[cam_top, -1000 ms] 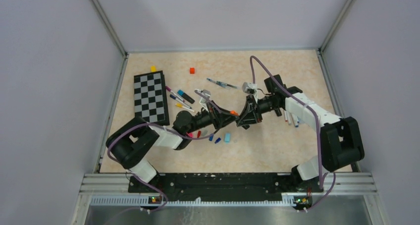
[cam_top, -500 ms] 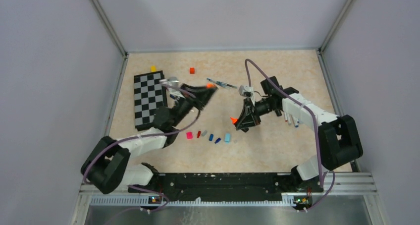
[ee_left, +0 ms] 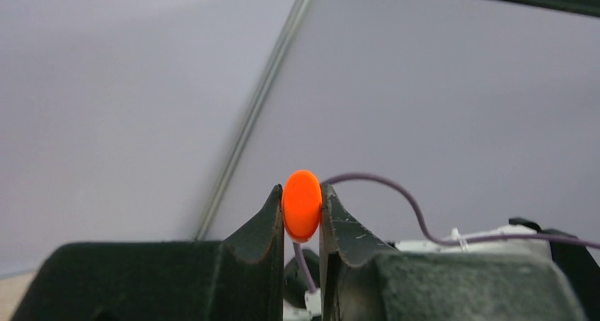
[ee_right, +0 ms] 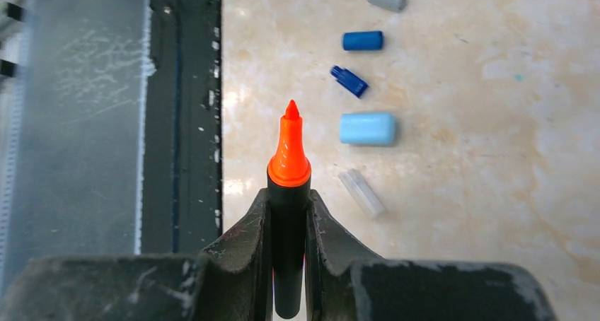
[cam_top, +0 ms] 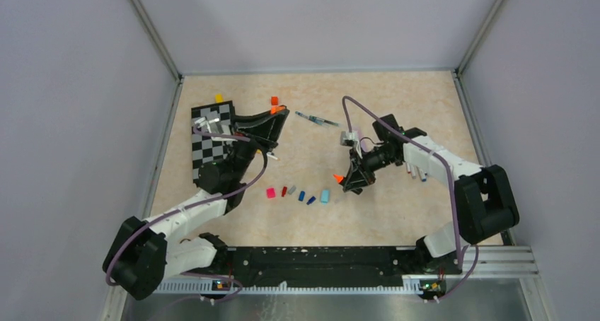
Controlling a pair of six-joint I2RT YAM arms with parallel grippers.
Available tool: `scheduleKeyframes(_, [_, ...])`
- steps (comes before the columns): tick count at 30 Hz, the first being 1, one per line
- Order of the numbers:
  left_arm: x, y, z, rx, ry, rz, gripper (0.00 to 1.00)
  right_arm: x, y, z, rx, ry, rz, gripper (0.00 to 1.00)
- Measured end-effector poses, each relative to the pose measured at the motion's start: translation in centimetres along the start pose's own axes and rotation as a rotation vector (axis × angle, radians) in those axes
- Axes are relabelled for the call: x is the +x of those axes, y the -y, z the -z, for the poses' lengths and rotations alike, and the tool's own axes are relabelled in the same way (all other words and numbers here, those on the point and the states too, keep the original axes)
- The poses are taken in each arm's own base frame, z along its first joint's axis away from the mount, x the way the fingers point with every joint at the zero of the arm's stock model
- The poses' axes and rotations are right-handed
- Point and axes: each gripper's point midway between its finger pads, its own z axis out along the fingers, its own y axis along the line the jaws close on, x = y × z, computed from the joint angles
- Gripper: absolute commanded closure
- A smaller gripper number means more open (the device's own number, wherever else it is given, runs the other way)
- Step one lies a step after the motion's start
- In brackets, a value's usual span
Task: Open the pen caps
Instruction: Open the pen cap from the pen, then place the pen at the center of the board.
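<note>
My left gripper (cam_top: 277, 111) is raised over the far left of the table, shut on an orange pen cap (ee_left: 302, 204); in the left wrist view the cap is pinched between the fingertips with the wall behind it. My right gripper (cam_top: 341, 178) is shut on a black pen (ee_right: 288, 243) whose bare orange tip (ee_right: 289, 151) points to the left. A row of loose pen caps lies on the table: pink (cam_top: 270, 192), red (cam_top: 284, 191), grey (cam_top: 291, 189), blue (cam_top: 301, 195), light blue (cam_top: 325, 196) and a clear one (ee_right: 361, 192).
A black-and-white checkerboard (cam_top: 207, 148) lies at the left, partly under my left arm. A yellow cube (cam_top: 218, 97) and a red cube (cam_top: 274, 100) sit near the back. One pen (cam_top: 316, 119) lies mid-back, and more pens (cam_top: 416, 170) lie under my right forearm.
The two grippers have parted: my left gripper swung up and to the back left carrying the orange cap. My right gripper moved slightly down and toward me with the uncapped pen.
</note>
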Motion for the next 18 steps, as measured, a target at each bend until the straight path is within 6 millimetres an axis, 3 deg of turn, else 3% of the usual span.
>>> scheduleKeyframes(5, [4.1,-0.1,1.8,-0.022,-0.238,0.058,1.0,-0.2,2.5,2.4,0.187,-0.001,0.014,1.0])
scheduleKeyframes(8, [7.5,-0.9,3.8,-0.068,-0.405,0.104,1.0,0.1,5.1,4.7,0.327,0.037,-0.059,1.0])
scheduleKeyframes(14, [14.7,-2.9,9.2,-0.215,-0.721,0.179,1.0,1.1,8.7,6.5,0.524,0.068,-0.211,1.0])
scheduleKeyframes(18, [18.7,-5.8,13.7,-0.374,-0.897,0.164,1.0,0.9,10.3,6.8,0.602,0.111,-0.286,0.99])
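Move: The left hand holds the orange cap high up. The light blue cap on the table lies about 7 cm back, 13 cm to its right and 41 cm below, with the dark blue cap 4 cm left of that and the clear cap 4 cm right of it and 2 cm nearer. From the right hand, holding the uncapped orange highlighter, the pink-tipped highlighter lies some 13 cm ahead, 12 cm right and 11 cm below; the purple highlighter lies 18 cm ahead, 2 cm right. Bring the left gripper down about 23 cm and some 7 cm right towards the row of loose caps, keeping the orange cap pinched and tipping the fingers from steeply upward to just below level. Meanwhile carry the orange highlighter away with the right gripper, about 10 cm forward, 6 cm right and slightly down, towards the pink-tipped highlighter, turning the wrist clockwise some 35 degrees, grip unchanged. ##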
